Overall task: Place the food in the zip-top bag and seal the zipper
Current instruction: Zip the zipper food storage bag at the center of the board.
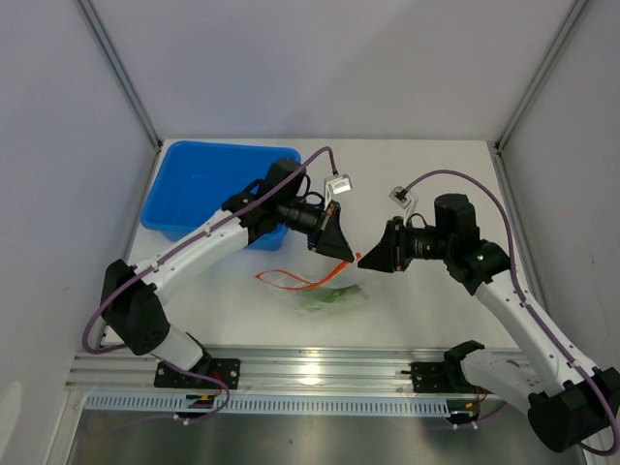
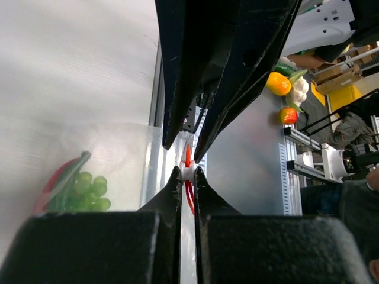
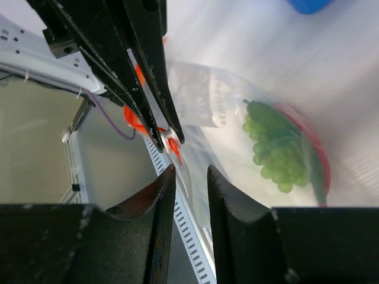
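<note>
The zip-top bag (image 1: 325, 291) lies on the table between the two arms, clear and floppy. Inside it sit the food pieces: light-green grapes (image 3: 272, 148) beside a slim red piece (image 3: 320, 160). The same grapes (image 2: 90, 190) show through the film in the left wrist view. My left gripper (image 2: 188, 171) is shut on the zipper (image 2: 188, 157), pinching its white slider at the bag's lifted corner. My right gripper (image 3: 190, 170) faces it a short way off, jaws apart, with the bag's clear edge lying loose in the gap. Both grippers nearly meet above the bag (image 1: 354, 258).
A blue plastic tub (image 1: 208, 184) stands at the back left, under the left arm's forearm. An aluminium rail (image 1: 310, 368) runs along the near table edge. Toy fruits (image 2: 278, 83) lie beyond the table.
</note>
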{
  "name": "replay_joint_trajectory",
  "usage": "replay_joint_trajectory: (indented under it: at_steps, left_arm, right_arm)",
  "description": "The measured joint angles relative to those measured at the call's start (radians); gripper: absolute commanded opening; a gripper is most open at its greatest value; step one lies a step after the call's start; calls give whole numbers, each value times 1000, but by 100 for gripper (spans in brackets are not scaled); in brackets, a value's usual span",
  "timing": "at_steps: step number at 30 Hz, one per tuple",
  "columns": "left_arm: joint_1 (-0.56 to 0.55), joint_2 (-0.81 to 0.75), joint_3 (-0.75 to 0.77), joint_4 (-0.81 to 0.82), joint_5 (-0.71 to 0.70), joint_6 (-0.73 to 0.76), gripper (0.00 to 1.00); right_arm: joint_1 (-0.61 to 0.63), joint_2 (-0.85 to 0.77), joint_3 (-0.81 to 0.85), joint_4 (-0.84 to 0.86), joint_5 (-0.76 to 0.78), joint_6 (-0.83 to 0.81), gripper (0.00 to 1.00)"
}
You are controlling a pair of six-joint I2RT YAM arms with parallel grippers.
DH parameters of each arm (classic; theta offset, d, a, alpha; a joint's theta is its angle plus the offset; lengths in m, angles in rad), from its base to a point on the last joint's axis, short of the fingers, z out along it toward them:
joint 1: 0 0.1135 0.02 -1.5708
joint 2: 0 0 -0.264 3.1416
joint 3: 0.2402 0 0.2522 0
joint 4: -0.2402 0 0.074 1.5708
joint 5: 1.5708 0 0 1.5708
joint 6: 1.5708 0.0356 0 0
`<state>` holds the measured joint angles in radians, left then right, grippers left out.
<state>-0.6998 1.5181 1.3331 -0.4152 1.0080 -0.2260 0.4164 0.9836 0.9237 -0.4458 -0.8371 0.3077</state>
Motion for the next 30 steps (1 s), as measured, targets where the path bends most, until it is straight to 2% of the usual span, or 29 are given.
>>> replay_joint_trajectory:
  at_steps: [15, 20, 22, 23, 30]
  left_arm:
    - [1, 5, 36, -22, 45, 0, 1]
    - [1, 8, 36, -25, 51, 0, 1]
    - [1, 11, 36, -28, 54, 0, 1]
    - [2, 12, 36, -30, 59, 0, 1]
    - [6, 16, 36, -37, 68, 0, 1]
  right_arm:
    - [8, 83, 21, 14, -187, -29, 26]
    - [37, 121, 42, 18, -216, -29, 16]
    - [49, 132, 53, 17, -226, -28, 10]
    - [51, 134, 54, 18, -227, -29, 0]
    - [53, 145, 57, 16, -229, -18, 0]
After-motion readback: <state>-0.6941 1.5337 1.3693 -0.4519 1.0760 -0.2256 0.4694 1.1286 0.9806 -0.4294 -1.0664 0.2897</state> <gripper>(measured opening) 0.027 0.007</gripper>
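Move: The zipper slider that the right hand goes for is pinched in the left fingertips, about 3 cm to the right hand's left, 2 cm back and level with it. From the left hand, the slider is right at its tips, about 1 cm to the right. The bagged food hangs some 12 cm below the left hand, 3 cm ahead and 3 cm left. The zipper's far end lies about 18 cm to the left hand's left, 2 cm back and 3 cm lower. The right fingertips pinch the short orange zipper tail next to the slider, tip to tip with the left hand. They get there by going about 3.5 cm left and back while the hand swings some 15 degrees counter-clockwise, closing from part open near the end. The left hand keeps its grip at the slider, lifting about 1 cm and drawing back slightly. ##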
